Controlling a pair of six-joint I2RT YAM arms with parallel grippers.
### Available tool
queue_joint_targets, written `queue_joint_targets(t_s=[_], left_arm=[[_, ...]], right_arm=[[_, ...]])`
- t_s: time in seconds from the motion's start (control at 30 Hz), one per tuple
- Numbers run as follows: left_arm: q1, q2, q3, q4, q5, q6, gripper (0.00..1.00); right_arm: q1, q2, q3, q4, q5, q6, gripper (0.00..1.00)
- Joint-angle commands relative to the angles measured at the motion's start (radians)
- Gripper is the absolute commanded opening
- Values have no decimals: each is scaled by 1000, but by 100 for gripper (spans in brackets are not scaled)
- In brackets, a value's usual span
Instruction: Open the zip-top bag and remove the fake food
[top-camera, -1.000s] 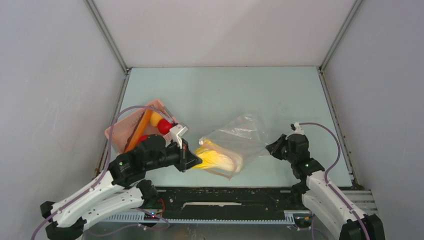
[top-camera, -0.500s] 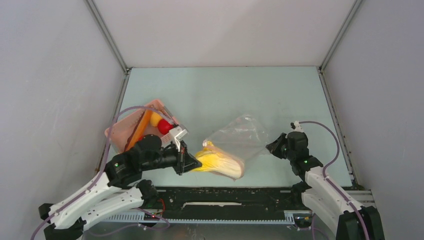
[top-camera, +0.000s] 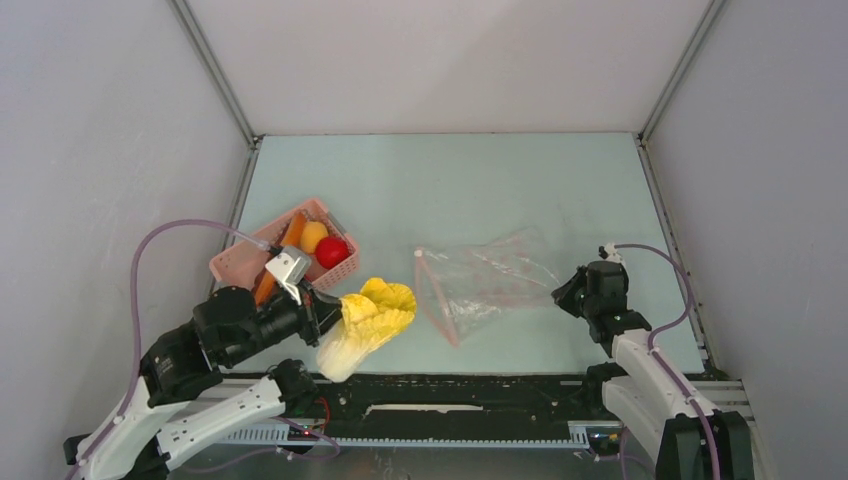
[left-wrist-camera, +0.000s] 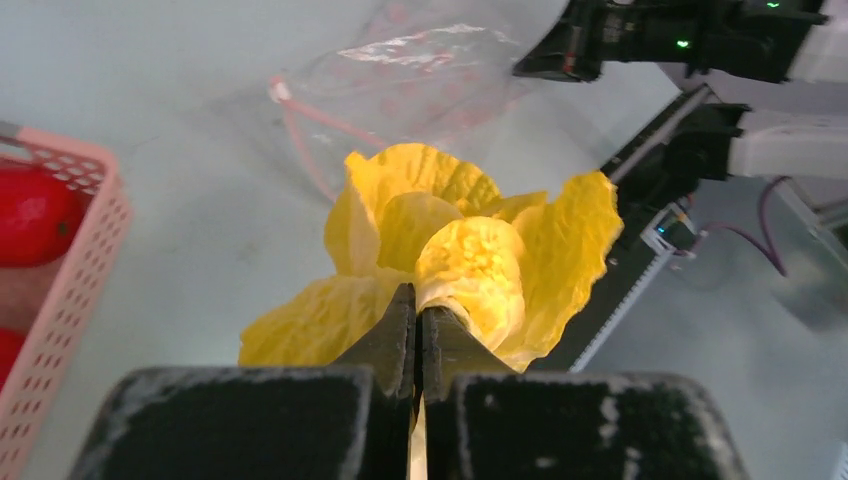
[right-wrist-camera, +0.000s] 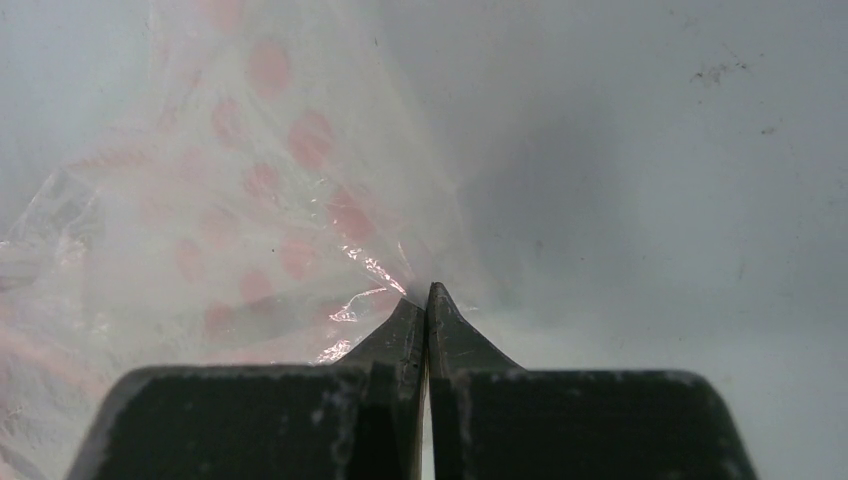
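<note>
My left gripper (top-camera: 327, 310) (left-wrist-camera: 418, 300) is shut on a leaf of the yellow toy cabbage (top-camera: 368, 312) (left-wrist-camera: 470, 260) and holds it clear of the bag, near the front left of the table. The clear zip-top bag (top-camera: 485, 280) (left-wrist-camera: 400, 85) lies flat and empty-looking at centre right, its pinkish zip strip facing left. My right gripper (top-camera: 563, 297) (right-wrist-camera: 427, 297) is shut on the bag's right corner (right-wrist-camera: 300, 210). A red round fruit (top-camera: 331, 251), an orange-yellow fruit (top-camera: 313, 236) and an orange stick (top-camera: 291, 233) lie in the pink basket (top-camera: 235, 266).
The pink slatted basket (left-wrist-camera: 75, 270) stands at the left, just behind my left arm. Grey walls close in the table on three sides. A black rail (top-camera: 460, 390) runs along the near edge.
My left gripper has pulled the yellow cabbage out of the bag and drawn back to the left. The emptied bag has settled flat; the right gripper has shifted slightly right with its corner.
</note>
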Motion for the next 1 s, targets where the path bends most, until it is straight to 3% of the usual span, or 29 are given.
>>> queue_joint_targets(t_s=[0.0, 0.2, 0.43, 0.57, 0.83, 0.9, 0.97], left_arm=[[-2, 39, 89, -46, -179, 11, 0], [-2, 90, 190, -123, -471, -36, 0], [-2, 87, 195, -218, -899, -163, 0], [-2, 32, 120, -185, -1053, -209, 0], [13, 17, 10, -60, -1132, -194, 0], [48, 30, -3, -31, -1128, -175, 0], [129, 36, -22, 19, -1074, -134, 0]], right_arm=[[-14, -29, 40, -10, 24, -26, 0], [-50, -83, 41, -63, 44, -30, 0], [-84, -169, 42, -119, 54, -28, 15], [-93, -225, 57, -157, 45, -36, 37], [-96, -377, 104, -264, 18, -62, 92], [-96, -412, 116, -285, 2, -69, 99], [-96, -447, 125, -304, -16, -70, 100]])
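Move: The left hand, holding the yellow-and-white cabbage, is some 28 cm above the table; the pink basket's middle is about 20 cm ahead, 20 cm left and 24 cm below. In the basket, the tomato is about 20 cm ahead and 12 cm left of that hand, the yellow ball about 24 cm ahead and 15 cm left. The right hand pinches one edge of the emptied bag just above the table; the bag's middle lies about 16 cm left of this hand and 3 cm ahead. Still gripping the cabbage, the left hand swings it towards the basket, some 16 cm left and 8 cm forward at nearly the same height, while turning about 60 degrees counter-clockwise. The right hand tugs the bag edge a few centimetres right, then its fingers open wide and let go as it rises about 7 cm, tipping slightly up. ##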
